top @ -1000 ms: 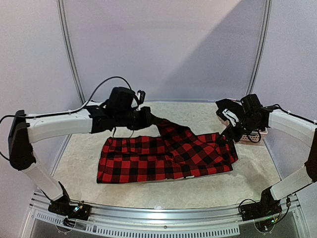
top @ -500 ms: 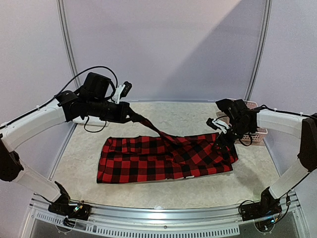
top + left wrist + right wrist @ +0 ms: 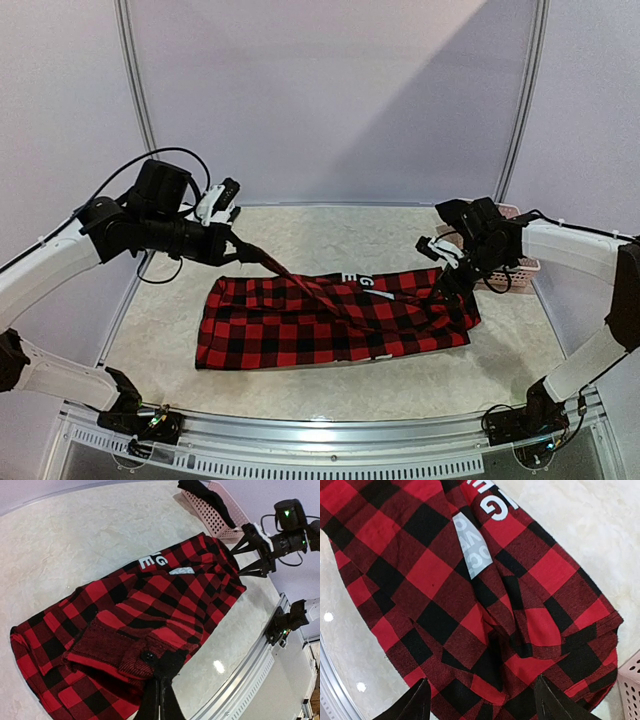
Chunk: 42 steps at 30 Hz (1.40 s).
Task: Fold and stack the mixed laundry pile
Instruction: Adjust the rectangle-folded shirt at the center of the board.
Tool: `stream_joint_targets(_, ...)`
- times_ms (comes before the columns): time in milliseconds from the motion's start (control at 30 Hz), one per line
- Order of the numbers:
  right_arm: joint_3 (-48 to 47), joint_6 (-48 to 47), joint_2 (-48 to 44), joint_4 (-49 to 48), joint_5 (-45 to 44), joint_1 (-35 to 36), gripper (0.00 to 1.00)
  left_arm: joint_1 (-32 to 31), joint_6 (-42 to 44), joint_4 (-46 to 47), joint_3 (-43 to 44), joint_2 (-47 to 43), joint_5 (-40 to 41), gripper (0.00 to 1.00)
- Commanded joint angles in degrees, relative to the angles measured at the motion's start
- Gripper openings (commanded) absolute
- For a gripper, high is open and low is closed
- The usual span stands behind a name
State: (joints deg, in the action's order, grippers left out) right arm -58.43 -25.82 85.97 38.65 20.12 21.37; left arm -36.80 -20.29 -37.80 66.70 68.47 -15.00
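Observation:
The red-and-black checked flannel shirt (image 3: 330,325) lies folded into a long band across the middle of the table. My left gripper (image 3: 232,240) hangs above its back left corner, shut on the sleeve cuff (image 3: 135,657). The sleeve (image 3: 290,280) stretches taut and slanting from that gripper down to the shirt's right part. In the left wrist view the left gripper (image 3: 162,680) has its fingers pressed together on the cuff's edge beside a black button. My right gripper (image 3: 441,283) stands open just over the shirt's right end (image 3: 435,575), fingers (image 3: 415,702) spread wide, holding nothing.
A pink perforated basket (image 3: 515,268) stands at the right edge behind the right gripper, with a dark garment (image 3: 205,492) in it. A large print with white lettering (image 3: 492,502) shows on the shirt. The table's metal front rail (image 3: 330,430) runs below the shirt.
My left gripper has swung left with the cuff, drawing the sleeve out long across the shirt. White lettering now shows. The right gripper has dropped slightly toward the shirt's right end.

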Motion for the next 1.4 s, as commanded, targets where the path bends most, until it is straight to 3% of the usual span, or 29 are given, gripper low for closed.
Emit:
stream_joint_targets(0,-0.06,-0.72,-1.43,0.31,0.22,0.17,0.71,2.20,1.21,-2.57,-3.06,-1.68,-0.35,0.00)
stream_joint_targets(233,-0.10,-0.77,-0.90,0.70,0.18,0.17,0.71,3.29,0.95,-4.42,-5.42,-0.46,-0.48,0.05)
stream_joint_targets(467,0.11,-0.98,-1.24,0.85,0.82,0.17,0.72,4.79,4.30,-19.32,-3.99,-4.36,14.23,0.33)
stream_joint_targets(567,-0.12,-0.94,-0.79,0.76,0.97,0.17,0.72,5.33,5.02,-20.49,-4.26,-7.46,18.67,0.44)
stream_joint_targets(800,-0.94,0.01,1.45,0.39,-3.05,0.16,0.71,5.33,5.79,-10.34,-9.75,0.14,13.59,0.47)
stream_joint_targets(933,-0.72,0.12,1.91,0.76,-3.85,0.17,0.71,5.42,-3.50,-7.63,-11.03,8.82,12.61,0.48)
stream_joint_targets(1100,-0.36,-0.10,1.22,0.40,-4.09,0.16,0.71,5.50,-21.40,12.04,-26.73,7.46,5.42,0.50)
stream_joint_targets(1367,-0.96,-0.36,2.53,0.85,-2.77,0.17,0.71,5.59,-26.24,23.37,-32.48,9.75,2.81,0.46)
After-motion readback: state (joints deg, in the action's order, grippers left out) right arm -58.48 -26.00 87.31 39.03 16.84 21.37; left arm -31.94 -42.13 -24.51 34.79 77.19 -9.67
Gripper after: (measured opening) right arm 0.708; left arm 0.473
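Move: The left gripper still holds the plaid shirt's cuff up in the air. The place for it on the folded shirt's left part is about 25 cm straight below and 4 cm back. The shirt's left edge lies level ahead/back and some 14 cm to the left, and the white lettering about 10 cm ahead and 19 cm right. The white folded shirt is roughly 24 cm ahead, 22 cm left. From the right hand that cuff place lies about 36 cm left, 6 cm back, 9 cm down. Bring the left gripper leftward about 10 cm while sinking some 5 cm, rolling its left side up and opening the fingers to about half to let the cuff go. Then drop it a further 18 cm towards the shirt's left part, easing slightly back and tipping the fingers down some 30 degrees, to end just left of the freed cuff. ##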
